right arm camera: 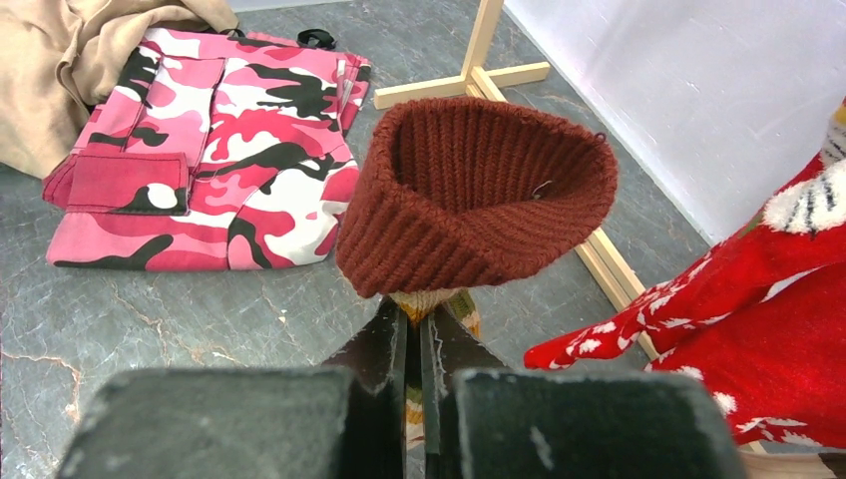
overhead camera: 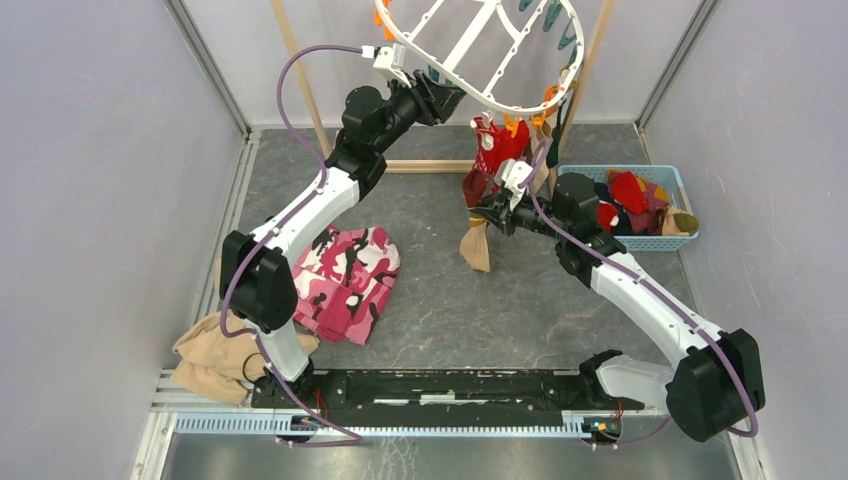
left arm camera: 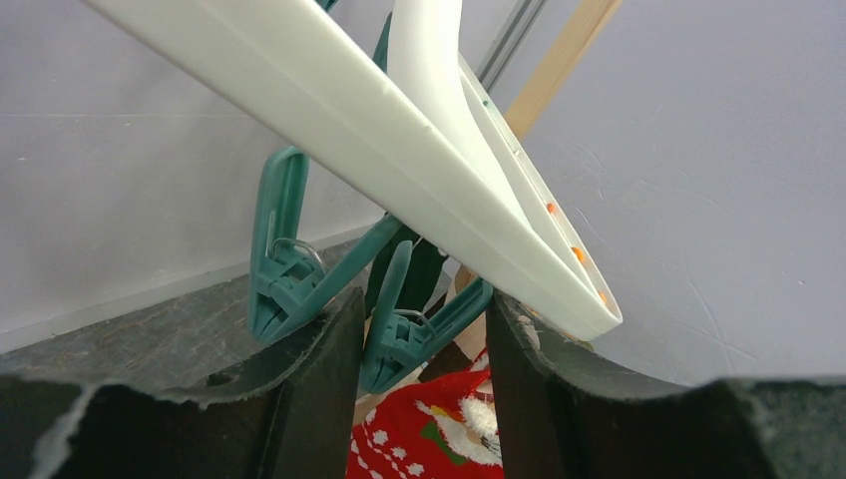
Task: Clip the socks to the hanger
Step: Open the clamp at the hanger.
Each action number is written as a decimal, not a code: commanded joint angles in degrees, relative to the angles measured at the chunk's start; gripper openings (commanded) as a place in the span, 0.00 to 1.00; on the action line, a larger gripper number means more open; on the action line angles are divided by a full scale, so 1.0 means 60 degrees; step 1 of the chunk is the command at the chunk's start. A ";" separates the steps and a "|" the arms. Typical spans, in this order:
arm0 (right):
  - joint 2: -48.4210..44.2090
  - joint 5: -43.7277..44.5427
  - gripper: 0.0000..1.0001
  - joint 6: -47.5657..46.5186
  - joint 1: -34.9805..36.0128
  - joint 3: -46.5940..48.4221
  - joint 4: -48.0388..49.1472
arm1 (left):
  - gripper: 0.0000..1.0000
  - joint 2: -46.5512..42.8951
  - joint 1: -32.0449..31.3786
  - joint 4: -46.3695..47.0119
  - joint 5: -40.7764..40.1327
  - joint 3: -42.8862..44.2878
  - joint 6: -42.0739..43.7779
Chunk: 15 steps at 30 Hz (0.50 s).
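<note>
The hanger (overhead camera: 478,32) hangs at the top, its white rim (left arm camera: 399,170) crossing the left wrist view. My left gripper (overhead camera: 450,95) (left arm camera: 424,299) is raised under that rim, open, with a teal clip (left arm camera: 414,319) between its fingers; the clip's own jaws are closed. A second teal clip (left arm camera: 284,259) hangs just to its left. A red patterned sock (overhead camera: 500,145) (left arm camera: 419,434) (right arm camera: 788,299) hangs from the hanger. My right gripper (overhead camera: 487,212) (right arm camera: 414,319) is shut on a striped tan sock with a maroon cuff (overhead camera: 476,245) (right arm camera: 479,190), held above the floor beside the red sock.
A blue basket (overhead camera: 600,172) with several socks sits at the right. A pink camouflage cloth (overhead camera: 345,280) (right arm camera: 200,170) and a tan cloth (overhead camera: 205,355) (right arm camera: 60,70) lie on the left. The wooden rack's base (overhead camera: 430,165) (right arm camera: 479,80) crosses the floor under the hanger.
</note>
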 commanded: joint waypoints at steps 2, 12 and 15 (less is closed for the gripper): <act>-0.0118 -0.0168 0.00 0.0013 -0.0043 0.0414 0.0177 | 0.51 -0.0369 -0.0057 0.0264 0.0122 0.0180 0.0572; -0.0148 -0.0174 0.00 -0.0046 -0.0042 0.0412 0.0119 | 0.13 -0.0372 -0.0066 0.0249 0.0349 0.0234 0.0611; -0.0148 -0.0167 0.00 -0.0102 -0.0048 0.0456 0.0055 | 0.02 -0.0442 -0.0110 0.0215 0.0319 0.0178 0.0684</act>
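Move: The green clamp to be opened sits between the left gripper's fingertips, its middle about 1 cm ahead and 1 cm right, at finger height. A second green clamp hangs some 5 cm left and 2 cm ahead, level in height; the red sock hangs about 8 cm right, 1 cm ahead and 11 cm lower. From the right hand, the clamp is roughly 16 cm ahead, 3 cm left and 14 cm above. Hold the left gripper in place under the hanger's white rim and close its fingers from a bit over half open to about a third, pinching the green clamp's two handles together between the pads until the fingers stop on them. Let the wrist give no more than a degree or two. With the right gripper, keep the brown-cuffed sock held still, below and behind the clamp. ##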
